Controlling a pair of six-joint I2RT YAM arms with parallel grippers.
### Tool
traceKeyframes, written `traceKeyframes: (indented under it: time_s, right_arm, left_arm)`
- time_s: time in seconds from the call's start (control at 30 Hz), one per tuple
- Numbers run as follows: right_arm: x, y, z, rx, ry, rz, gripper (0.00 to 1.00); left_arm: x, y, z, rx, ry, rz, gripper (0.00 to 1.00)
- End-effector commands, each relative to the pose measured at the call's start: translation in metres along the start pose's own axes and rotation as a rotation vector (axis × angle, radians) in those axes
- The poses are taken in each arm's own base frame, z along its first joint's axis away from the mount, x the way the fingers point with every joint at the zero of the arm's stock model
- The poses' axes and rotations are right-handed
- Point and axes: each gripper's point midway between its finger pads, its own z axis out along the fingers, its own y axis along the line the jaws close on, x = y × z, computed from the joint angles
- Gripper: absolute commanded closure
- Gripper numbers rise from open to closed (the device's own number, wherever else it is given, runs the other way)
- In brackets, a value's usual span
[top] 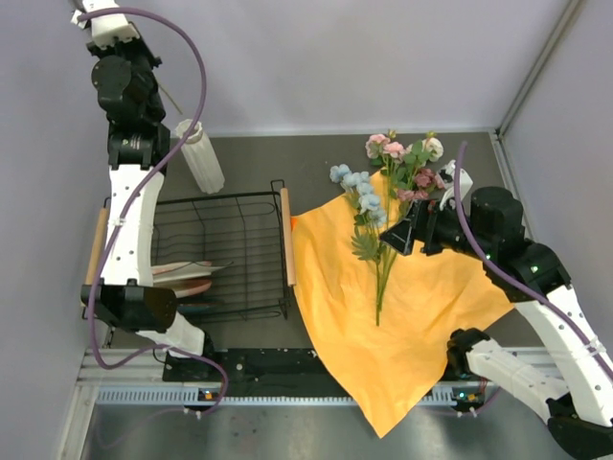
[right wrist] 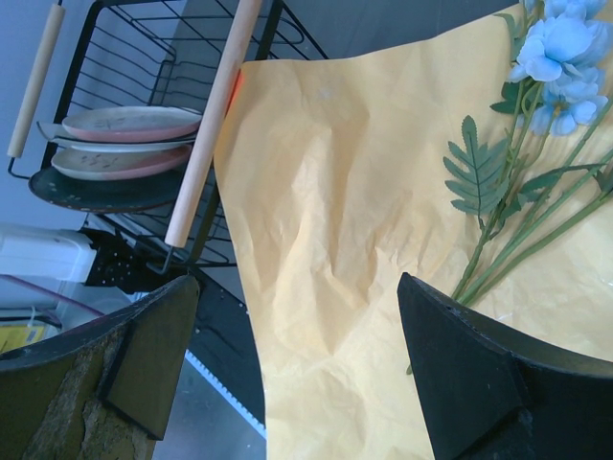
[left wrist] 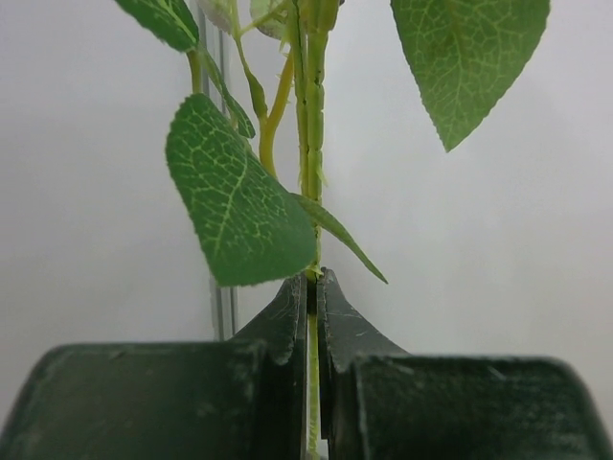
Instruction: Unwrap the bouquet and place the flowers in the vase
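Note:
The bouquet lies unwrapped: its orange paper (top: 383, 326) is spread flat on the table. On it lie the flowers (top: 383, 201), pink, cream and pale blue heads pointing to the far side. My right gripper (top: 407, 233) hovers just right of their stems, open and empty. In the right wrist view the paper (right wrist: 326, 192) fills the gap of the right gripper (right wrist: 297, 283), with blue blooms (right wrist: 560, 57) at upper right. My left gripper (left wrist: 312, 287) is shut on one green leafy stem (left wrist: 312, 144), raised high at the far left. The white ribbed vase (top: 199, 153) stands below it.
A black wire dish rack (top: 230, 254) with wooden handles sits in front of the vase, left of the paper, and holds plates (top: 187, 278). The rack (right wrist: 144, 57) also shows in the right wrist view. Grey walls close the back and the right side.

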Motion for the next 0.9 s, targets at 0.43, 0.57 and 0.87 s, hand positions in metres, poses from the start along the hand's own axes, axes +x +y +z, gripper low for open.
traceKeyframes:
  time_s: [0.43,0.57,0.87]
  right_arm:
    - [-0.005,0.004,0.007,-0.028,-0.020,-0.020,0.13]
    - [-0.003,0.002,0.012,-0.022,-0.006,-0.012,0.13]
    - [0.002,0.000,0.016,-0.021,0.010,0.000,0.13]
  left_arm:
    - [0.085,-0.010,-0.013,0.049,0.127,-0.016,1.00]
    - [0.122,-0.010,-0.028,0.058,0.146,-0.047,1.00]
    - [0.184,-0.014,-0.044,0.064,0.230,-0.088,1.00]
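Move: The left gripper, shut on the white rose's stem, is high over the far left. The vase's middle lies about 7 cm ahead, 3 cm right and some 46 cm below, its mouth roughly 32 cm down, with the stem's lower end already at the rim. The wire rack's middle is some 23 cm back, 5 right and 52 down; its plates are 28 back, 3 right. From the right hand the vase is about 32 cm ahead, 42 left and 18 below. Lower the left gripper about 20 cm towards the vase mouth, quickening past halfway and easing off at the end, while carrying it some 5 cm forward. Tip the fingers down by about 15 degrees to bring the stem more upright as it feeds in, and keep them shut on it throughout. ##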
